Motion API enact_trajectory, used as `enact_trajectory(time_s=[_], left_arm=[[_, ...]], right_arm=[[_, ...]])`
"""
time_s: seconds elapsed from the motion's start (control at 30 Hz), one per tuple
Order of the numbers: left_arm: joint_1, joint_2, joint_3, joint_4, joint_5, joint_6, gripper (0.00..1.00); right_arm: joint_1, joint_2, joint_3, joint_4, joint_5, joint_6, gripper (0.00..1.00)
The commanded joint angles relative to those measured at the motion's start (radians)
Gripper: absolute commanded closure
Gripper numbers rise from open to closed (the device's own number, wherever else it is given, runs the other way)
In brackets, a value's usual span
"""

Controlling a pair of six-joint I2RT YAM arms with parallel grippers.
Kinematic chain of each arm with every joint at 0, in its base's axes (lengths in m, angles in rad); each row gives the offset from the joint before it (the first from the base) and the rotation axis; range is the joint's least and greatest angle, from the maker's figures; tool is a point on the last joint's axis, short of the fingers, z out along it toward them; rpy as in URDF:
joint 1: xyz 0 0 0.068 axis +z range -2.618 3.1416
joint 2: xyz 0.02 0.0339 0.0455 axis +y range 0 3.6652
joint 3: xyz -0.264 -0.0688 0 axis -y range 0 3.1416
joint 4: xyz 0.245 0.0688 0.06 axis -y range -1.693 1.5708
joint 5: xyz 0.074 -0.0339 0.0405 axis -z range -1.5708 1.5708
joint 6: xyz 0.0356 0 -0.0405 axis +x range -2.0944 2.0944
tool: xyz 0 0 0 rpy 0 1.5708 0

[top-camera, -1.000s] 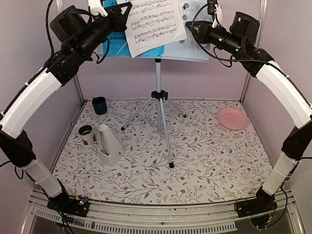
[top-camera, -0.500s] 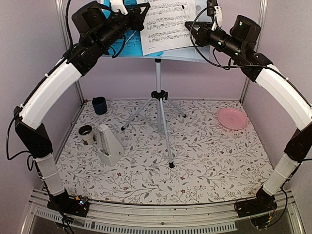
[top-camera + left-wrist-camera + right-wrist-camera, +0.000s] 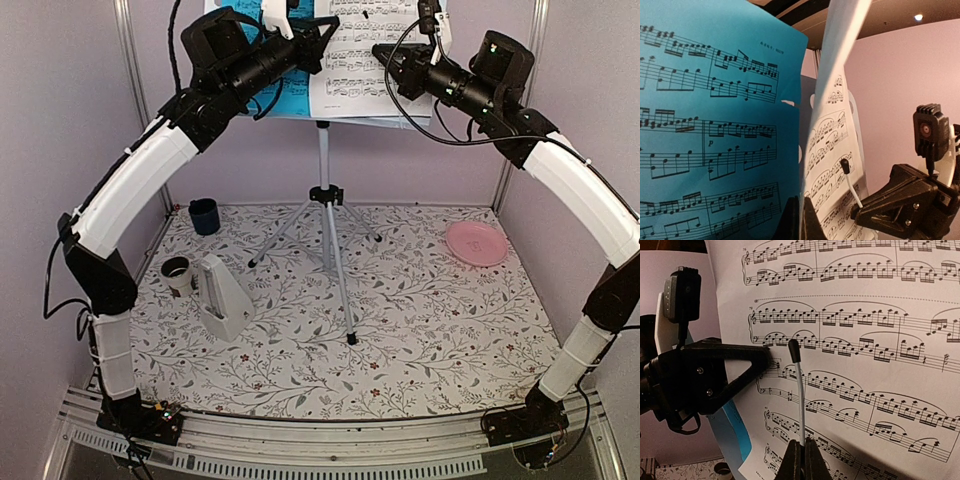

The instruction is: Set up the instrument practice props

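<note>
The pale grey-blue music stand rises on its silver tripod at the middle back. A bright blue music sheet leans on the left of its desk. My left gripper is shut on the left edge of the white music sheet, which it holds upright before the desk, overlapping the blue one. My right gripper is shut on a thin white rod with a black tip that lies against the white sheet's face. The white metronome stands on the table at the left.
A pink plate lies at the right of the floral table. A dark blue cup stands at the back left, and a small white cup next to the metronome. The tripod legs spread over the table's middle.
My left arm has carried the white sheet to the right across the stand, closer to my right gripper. The right gripper has hardly moved.
</note>
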Motion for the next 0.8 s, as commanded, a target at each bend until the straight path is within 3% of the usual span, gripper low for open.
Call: enact_trajectory(time_s=[0.0, 0.23, 0.37, 0.67, 0.77], left_arm=[[-0.01, 0.037, 0.027, -0.003, 0.034, 0.018, 1.0], [-0.013, 0.06, 0.053, 0.007, 0.057, 0.021, 0.98], [-0.015, 0.056, 0.053, 0.007, 0.062, 0.031, 0.78], [-0.056, -0.014, -0.014, 0.014, -0.021, 0.108, 0.68], [-0.064, -0.074, -0.062, 0.027, -0.046, 0.115, 0.58]], right_arm=[[0.03, 0.015, 0.012, 0.014, -0.063, -0.016, 1.0], [0.033, 0.021, 0.016, 0.012, -0.071, -0.017, 1.0], [0.033, 0.016, 0.015, 0.006, -0.062, -0.017, 0.94], [0.033, -0.015, -0.031, 0.018, -0.025, -0.022, 0.82], [0.033, -0.038, -0.055, 0.027, -0.015, -0.019, 0.67]])
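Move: My left hand holds the left edge of the white sheet, whose middle lies about 6 cm to the right and 5 cm ahead. The stand's thin rod, its black tip roughly 4 cm right, 2 cm ahead and 1 cm above, is in my right fingers. The blue sheet's middle sits some 10 cm left and 5 cm ahead of my left hand. From my right hand the white sheet's middle is 4 cm ahead, 1 cm left and about 4 cm higher. I ease the white sheet's left edge right and a little down with my left hand, towards the rod, about 2.5 cm across in all; partway along I start opening those fingers around the paper, then draw back about 1.5 cm. My right hand shifts about 1 cm left and slightly down, and its fingers open around the rod. ##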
